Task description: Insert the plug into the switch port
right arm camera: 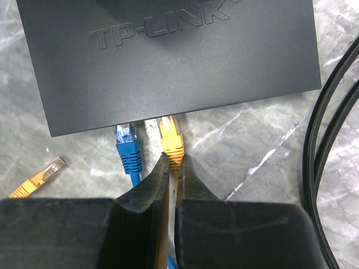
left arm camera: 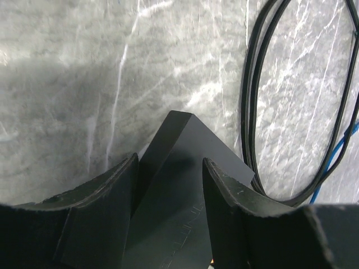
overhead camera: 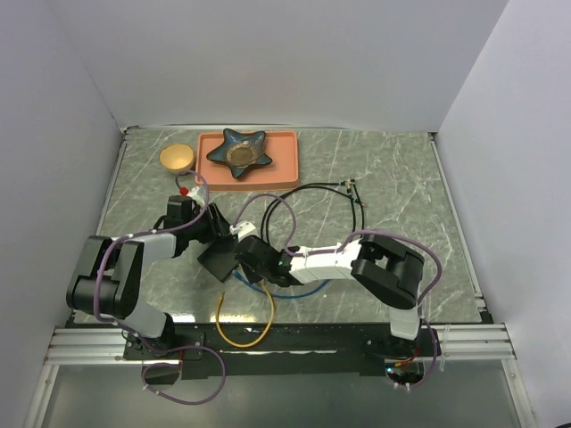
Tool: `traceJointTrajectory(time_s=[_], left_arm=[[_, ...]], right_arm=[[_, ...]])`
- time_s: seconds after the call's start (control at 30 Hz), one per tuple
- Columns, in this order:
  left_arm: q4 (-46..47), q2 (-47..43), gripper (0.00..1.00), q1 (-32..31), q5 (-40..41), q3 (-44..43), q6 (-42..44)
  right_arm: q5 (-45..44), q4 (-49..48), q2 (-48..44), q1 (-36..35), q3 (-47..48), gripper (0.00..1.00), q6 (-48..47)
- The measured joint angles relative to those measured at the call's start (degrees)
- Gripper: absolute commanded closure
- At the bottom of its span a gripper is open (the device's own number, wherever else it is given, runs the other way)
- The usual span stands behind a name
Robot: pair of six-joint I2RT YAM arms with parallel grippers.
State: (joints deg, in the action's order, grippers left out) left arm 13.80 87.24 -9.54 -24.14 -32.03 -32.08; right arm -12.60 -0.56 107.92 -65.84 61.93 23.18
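Note:
The switch port (right arm camera: 168, 56) is a flat black TP-LINK box lying on the marble table. My right gripper (right arm camera: 174, 159) is shut on the yellow plug (right arm camera: 171, 137), pinching its boot from behind. The plug's clear tip sits at the box's socket edge, just right of a blue plug (right arm camera: 128, 143) in the neighbouring socket. I cannot tell how deep the yellow plug sits. My left gripper (left arm camera: 170, 159) straddles a corner of the box (left arm camera: 179, 140), with both fingers against it. From above, both grippers (overhead camera: 212, 230) (overhead camera: 250, 254) meet at the box (overhead camera: 217, 259).
A second yellow plug (right arm camera: 42, 176) lies loose left of the blue one. A black cable loop (overhead camera: 330, 209) lies to the right, with blue cable (overhead camera: 294, 290) and yellow cable (overhead camera: 245, 325) near the arm bases. An orange-pink tray (overhead camera: 277, 169) and a small bowl (overhead camera: 177, 158) stand at the back.

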Motion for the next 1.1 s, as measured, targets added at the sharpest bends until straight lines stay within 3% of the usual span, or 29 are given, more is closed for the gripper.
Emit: traceJointTrajectory(time_s=[0.53,0.77,0.9,1.1], left_arm=[[0.7,1.2,0.46,0.6,2.2,-1.2,1.3],[-0.2,0.8,0.37,0.7,3.2,-1.7,1.4],[-2.0,-0.6,0.28,0.7,4.0,-1.7,1.2],[-6.1,-3.1,0.17,0.0,4.9,-1.6,0.6]], right_arm=[[0.3,0.5,2.6,1.4,3.8,1.00,3.4],[1.0,0.7,2.9,1.8,4.3,1.00,3.4],[1.5,0.0,2.8,2.2,3.7,0.83,3.3],[1.2,-1.2,1.2,2.7,1.3,0.66,3.5]])
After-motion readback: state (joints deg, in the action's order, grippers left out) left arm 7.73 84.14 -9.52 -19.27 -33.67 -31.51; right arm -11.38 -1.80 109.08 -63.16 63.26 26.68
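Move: The right fingers already hold the yellow plug; its switch port is about 2 cm ahead and 2 cm left of that hand. From there the switch's middle is about 5 cm ahead and 7 cm left, the blue plug level and 3 cm left, the loose yellow plug 5 cm back and 7 cm left. From the left hand, at the switch's far end, the switch's middle is about 7 cm back, straight behind, slightly below; the port is 10 cm back and 5 cm right. With the yellow plug's nose already at the port, the right hand keeps its pinch and presses forward and left into the switch for about 2 cm, then opens slightly around the boot and eases about 1 cm to the right. The left hand, still straddling the switch's far end, goes forward and left with it by some 2 cm, then opens wider and draws back about 1 cm while rising a little. ##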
